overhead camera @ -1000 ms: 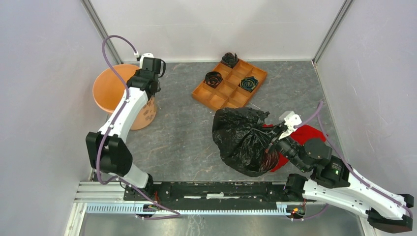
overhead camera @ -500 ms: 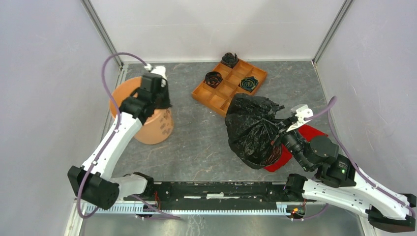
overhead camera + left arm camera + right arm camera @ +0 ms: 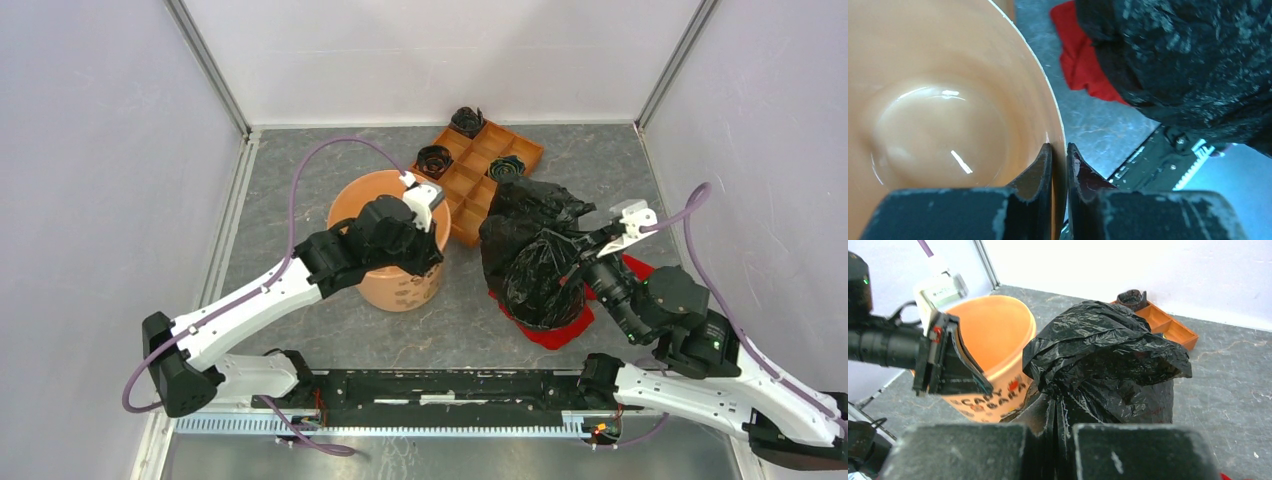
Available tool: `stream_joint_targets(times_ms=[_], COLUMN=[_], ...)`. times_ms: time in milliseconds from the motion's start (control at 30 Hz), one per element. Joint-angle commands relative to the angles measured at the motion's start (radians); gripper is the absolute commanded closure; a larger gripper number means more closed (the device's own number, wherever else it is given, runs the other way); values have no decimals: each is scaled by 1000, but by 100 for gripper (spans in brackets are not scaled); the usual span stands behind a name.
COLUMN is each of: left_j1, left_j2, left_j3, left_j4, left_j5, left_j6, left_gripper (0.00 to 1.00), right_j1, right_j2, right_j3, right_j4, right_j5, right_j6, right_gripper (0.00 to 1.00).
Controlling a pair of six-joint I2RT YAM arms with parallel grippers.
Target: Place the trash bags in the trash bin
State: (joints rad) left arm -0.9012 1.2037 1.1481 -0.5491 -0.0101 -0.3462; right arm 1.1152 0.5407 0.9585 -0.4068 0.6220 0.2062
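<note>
The orange trash bin (image 3: pixel 360 199) stands upright mid-table, its lettering facing front. My left gripper (image 3: pixel 428 250) is shut on the bin's right rim (image 3: pixel 1060 145), one finger inside and one outside; the bin's inside (image 3: pixel 938 120) looks empty. A large black trash bag (image 3: pixel 535 250) hangs bunched just right of the bin, lifted over the red cloth. My right gripper (image 3: pixel 572 262) is shut on the bag's gathered film (image 3: pixel 1055 402). The bag (image 3: pixel 1103 360) and the bin (image 3: pixel 993 340) are side by side in the right wrist view.
An orange compartment tray (image 3: pixel 470 185) lies behind the bin and bag, with small dark rolled wads (image 3: pixel 434 158) in three cells. A red cloth (image 3: pixel 545 325) lies under the bag. Grey walls enclose the table; the rail runs along the near edge.
My left arm has dragged the bin from the far left to mid-table. My right arm has lifted the bag up and back toward the tray, uncovering more red cloth.
</note>
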Motion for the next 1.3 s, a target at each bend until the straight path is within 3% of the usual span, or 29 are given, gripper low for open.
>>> stream_joint_targets(times_ms=[0, 33, 100, 167, 267, 433, 567, 667, 800, 900, 1000, 1133, 1267], left_j1=[-38, -42, -49, -50, -50, -50, -50, -49, -48, -48, -48, -48, -48], left_j2=[19, 15, -14, -51, -148, -433, -665, -792, -901, -910, -865, -785, -775], left_j3=[-6, -10, -11, -5, 12, -59, -170, -200, -206, -193, -172, -130, -77], left_j4=[135, 146, 161, 156, 130, 188, 274, 267, 256, 247, 255, 258, 242], left_j5=[130, 146, 179, 184, 126, -28, -122, -182, -174, -182, -203, -275, -176], left_j6=[-115, -113, -105, -93, -61, -33, -46, -71, -71, -42, 0, 33, 87], left_gripper=[88, 80, 53, 34, 19, 15, 12, 12, 12, 12, 11, 11, 8], right_j1=[-1, -1, 0, -1, 0, 0, 0, 1, 1, 1, 2, 0, 1], right_j2=[2, 12, 44, 80, 183, 472, 670, 719, 667, 599, 570, 701, 792], right_j3=[67, 87, 138, 204, 336, 675, 835, 815, 647, 537, 485, 660, 746], right_j4=[1, -7, -24, -11, 44, 114, 241, 301, 278, 285, 399, 390, 454], right_j5=[-5, -10, -25, -62, -190, -514, -752, -717, -486, -456, -589, -780, -976], right_j6=[1, -4, -27, -59, -128, -192, -98, -44, -24, 2, 46, 81, 159], right_gripper=[99, 99, 99, 99, 99, 99, 99, 99, 99, 99, 99, 99, 99])
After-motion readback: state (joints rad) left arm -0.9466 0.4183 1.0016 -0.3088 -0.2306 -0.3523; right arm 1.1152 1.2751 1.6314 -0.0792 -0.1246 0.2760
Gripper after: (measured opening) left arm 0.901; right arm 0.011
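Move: The bin, its rim still pinched in my left fingers, has its middle about 7 cm ahead, 8 cm left and 12 cm below my left hand. From my right hand it is roughly 10 cm ahead, 24 cm left and 25 cm down. The black bag in my right fingers has its middle about 2 cm ahead, 14 cm right and 8 cm above my left hand. Tray: 26 cm ahead, 4 cm left of my right hand; red cloth: 2 cm behind, 12 cm right; both some 35 cm below. My left hand draws the bin the last 2–3 cm to the right and back, opens wide off the rim, then lifts about 20 cm, swinging left and back as its fingers tip upward. Meanwhile my right hand keeps its pinch on the bag, swings it up and about 20 cm left to over the bin, dips, and rises again, turning some 40 degrees counter-clockwise. ##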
